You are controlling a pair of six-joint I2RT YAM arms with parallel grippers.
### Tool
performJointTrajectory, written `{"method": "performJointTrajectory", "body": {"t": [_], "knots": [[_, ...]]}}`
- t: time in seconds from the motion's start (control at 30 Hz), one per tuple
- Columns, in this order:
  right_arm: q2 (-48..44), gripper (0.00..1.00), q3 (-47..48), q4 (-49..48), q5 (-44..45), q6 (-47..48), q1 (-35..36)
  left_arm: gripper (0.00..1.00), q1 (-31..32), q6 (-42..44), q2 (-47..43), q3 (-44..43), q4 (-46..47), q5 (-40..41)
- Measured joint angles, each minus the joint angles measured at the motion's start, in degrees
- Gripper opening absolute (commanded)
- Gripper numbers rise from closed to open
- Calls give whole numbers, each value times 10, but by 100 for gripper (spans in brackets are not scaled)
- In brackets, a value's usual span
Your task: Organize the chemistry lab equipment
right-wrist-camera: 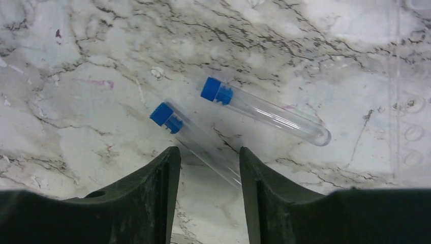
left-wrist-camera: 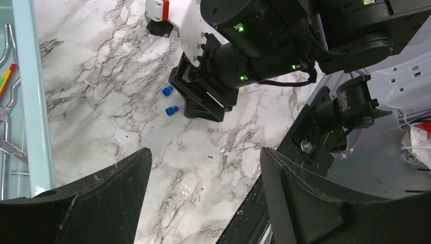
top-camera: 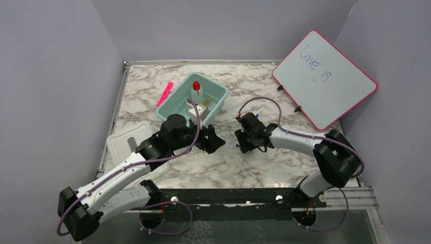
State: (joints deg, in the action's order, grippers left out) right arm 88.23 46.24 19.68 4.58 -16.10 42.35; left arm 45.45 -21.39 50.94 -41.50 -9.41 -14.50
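Observation:
Two clear test tubes with blue caps lie side by side on the marble table. The nearer tube (right-wrist-camera: 198,140) runs slantwise into the gap of my right gripper (right-wrist-camera: 209,152), whose jaws stand narrowly apart around its lower end. The other tube (right-wrist-camera: 269,114) lies free just beyond. My left gripper (left-wrist-camera: 206,155) hangs open over bare marble, facing the right gripper (left-wrist-camera: 198,101) and the two blue caps (left-wrist-camera: 167,91). A red-topped dropper bottle (top-camera: 196,90) stands in the teal bin (top-camera: 216,91). Metal tongs (left-wrist-camera: 5,112) lie in that bin.
A pink marker (top-camera: 164,93) lies left of the bin. The pink-framed whiteboard (top-camera: 325,79) leans at the back right. A white lid (top-camera: 124,142) sits by the table's left edge. The two grippers (top-camera: 216,140) are close together at mid-table.

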Motion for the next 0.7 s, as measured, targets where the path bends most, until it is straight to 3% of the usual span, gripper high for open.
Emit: {"method": "performJointTrajectory", "body": {"t": [0.23, 0.27, 0.37, 0.43, 0.7], "knots": [[26, 43, 26, 8, -5, 8, 19, 81, 0, 0, 0, 0, 0, 1], [33, 39, 33, 8, -5, 12, 22, 81, 0, 0, 0, 0, 0, 2], [55, 14, 55, 7, -5, 25, 30, 81, 0, 0, 0, 0, 0, 4], [70, 9, 71, 10, -3, 29, 34, 81, 0, 0, 0, 0, 0, 6], [71, 5, 89, 31, 12, 6, 37, 81, 0, 2, -2, 0, -1, 15]]}}
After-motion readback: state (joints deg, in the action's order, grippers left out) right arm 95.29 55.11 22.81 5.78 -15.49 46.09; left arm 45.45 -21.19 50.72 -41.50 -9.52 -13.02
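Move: Straddled by the right hand's open fingertips lies the near test tube, its middle about 1 cm ahead, 1 cm left and 1 cm below, blue cap pointing left. A second tube lies some 5 cm ahead and 1 cm right on the table; a third tube's cap is about 14 cm ahead and 4 cm right. The teal basin's middle sits roughly 19 cm ahead, 24 cm left. From the left hand, the near tube is about 6 cm ahead, 13 cm right and 21 cm down. Sweeping left about 3.5 cm just above the table, with some 1 cm forward in the latter part, the right hand closes its half-open fingers on the near test tube and pinches it below the blue cap. The hand turns slightly counter-clockwise on the way, then stops its leftward travel and just begins to rise. ##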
